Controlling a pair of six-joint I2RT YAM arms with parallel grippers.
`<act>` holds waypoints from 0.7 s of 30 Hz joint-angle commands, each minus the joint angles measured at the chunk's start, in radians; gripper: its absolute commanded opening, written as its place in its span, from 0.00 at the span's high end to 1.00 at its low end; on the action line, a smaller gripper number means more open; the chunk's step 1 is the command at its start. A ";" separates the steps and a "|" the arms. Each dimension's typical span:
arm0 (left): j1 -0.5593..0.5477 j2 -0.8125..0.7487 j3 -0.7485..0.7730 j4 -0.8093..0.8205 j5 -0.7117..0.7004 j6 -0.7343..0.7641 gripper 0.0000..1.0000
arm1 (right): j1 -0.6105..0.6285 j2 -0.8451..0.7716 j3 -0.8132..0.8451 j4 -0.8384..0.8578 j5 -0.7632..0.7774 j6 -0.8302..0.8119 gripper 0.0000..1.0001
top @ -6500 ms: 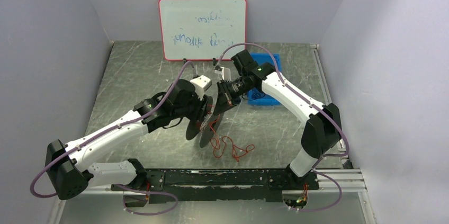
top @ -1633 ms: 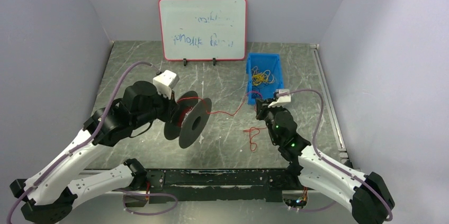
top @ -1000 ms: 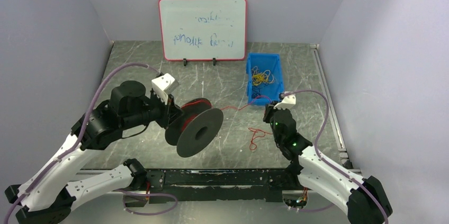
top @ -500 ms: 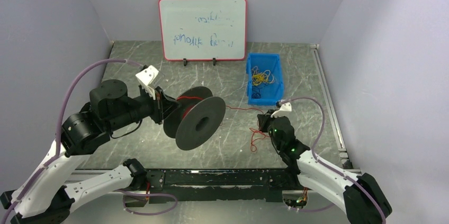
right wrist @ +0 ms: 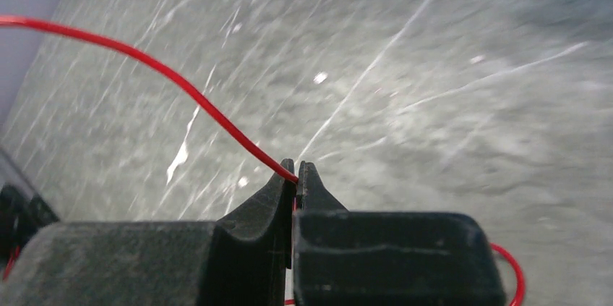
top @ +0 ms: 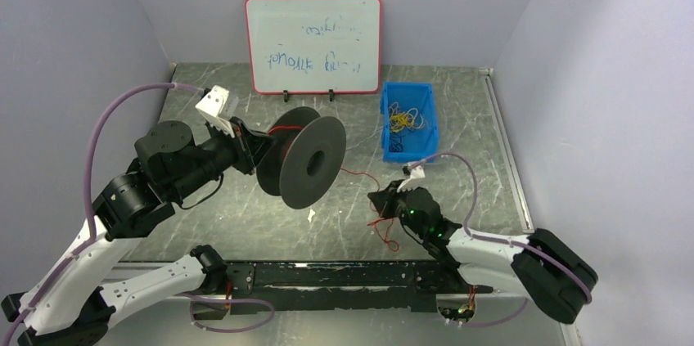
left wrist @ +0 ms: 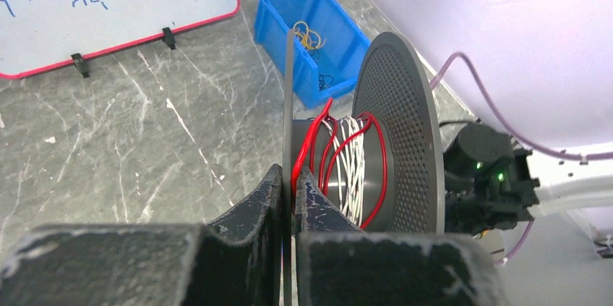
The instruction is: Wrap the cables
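Note:
My left gripper [top: 248, 143] is shut on the near disc of a black spool [top: 311, 162] and holds it above the table; in the left wrist view [left wrist: 288, 176] the disc's thin edge [left wrist: 289, 103] sits between the jaws. Red cable [left wrist: 340, 147] and white wire are wound on the core. A thin red cable [top: 358, 174] runs from the spool to my right gripper [top: 378, 199], which is low over the table and shut on it [right wrist: 297, 173]. The strand [right wrist: 181, 85] leads up left. Loose red loops [top: 385, 231] lie by the right gripper.
A blue bin [top: 409, 121] with tangled yellow and dark wires stands at the back right. A whiteboard [top: 313, 43] leans on the rear wall. Grey walls close in on both sides. The arms' base rail [top: 360, 276] runs along the near edge.
The left arm has lifted and turned the spool up and back. The right gripper has moved down toward the near edge, pulling the red cable with it.

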 commanded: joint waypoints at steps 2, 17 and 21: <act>0.006 -0.010 -0.003 0.176 -0.055 -0.080 0.93 | 0.140 0.121 0.010 0.145 0.069 0.036 1.00; 0.006 0.015 -0.045 0.260 -0.148 -0.141 0.93 | 0.351 0.379 0.157 0.246 0.096 0.022 1.00; 0.006 0.035 -0.053 0.252 -0.208 -0.137 0.93 | 0.412 0.387 0.196 0.219 0.115 0.011 1.00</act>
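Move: My right hand holds the red cable low over the table; the spool it is being wound on hangs about 18 cm to its left and 27 cm above it, roughly 2 cm nearer my base. The blue box's middle is some 26 cm ahead and 11 cm to the right, and the cable's loose tail lies about 7 cm back and 3 cm right. From my left hand, clamped on its rim, the spool's middle is some 7 cm right, 1 cm ahead and 4 cm down. Keeping the red cable pinched, I sweep my right hand about 10 cm left and 5 cm back towards the near, lower side of the spool, dipping some 3 cm and then climbing most of it back while it turns about 15 degrees counter-clockwise. My left hand keeps its grip on the spool's rim and carries it roughly 3 cm forward, turning slightly counter-clockwise. ##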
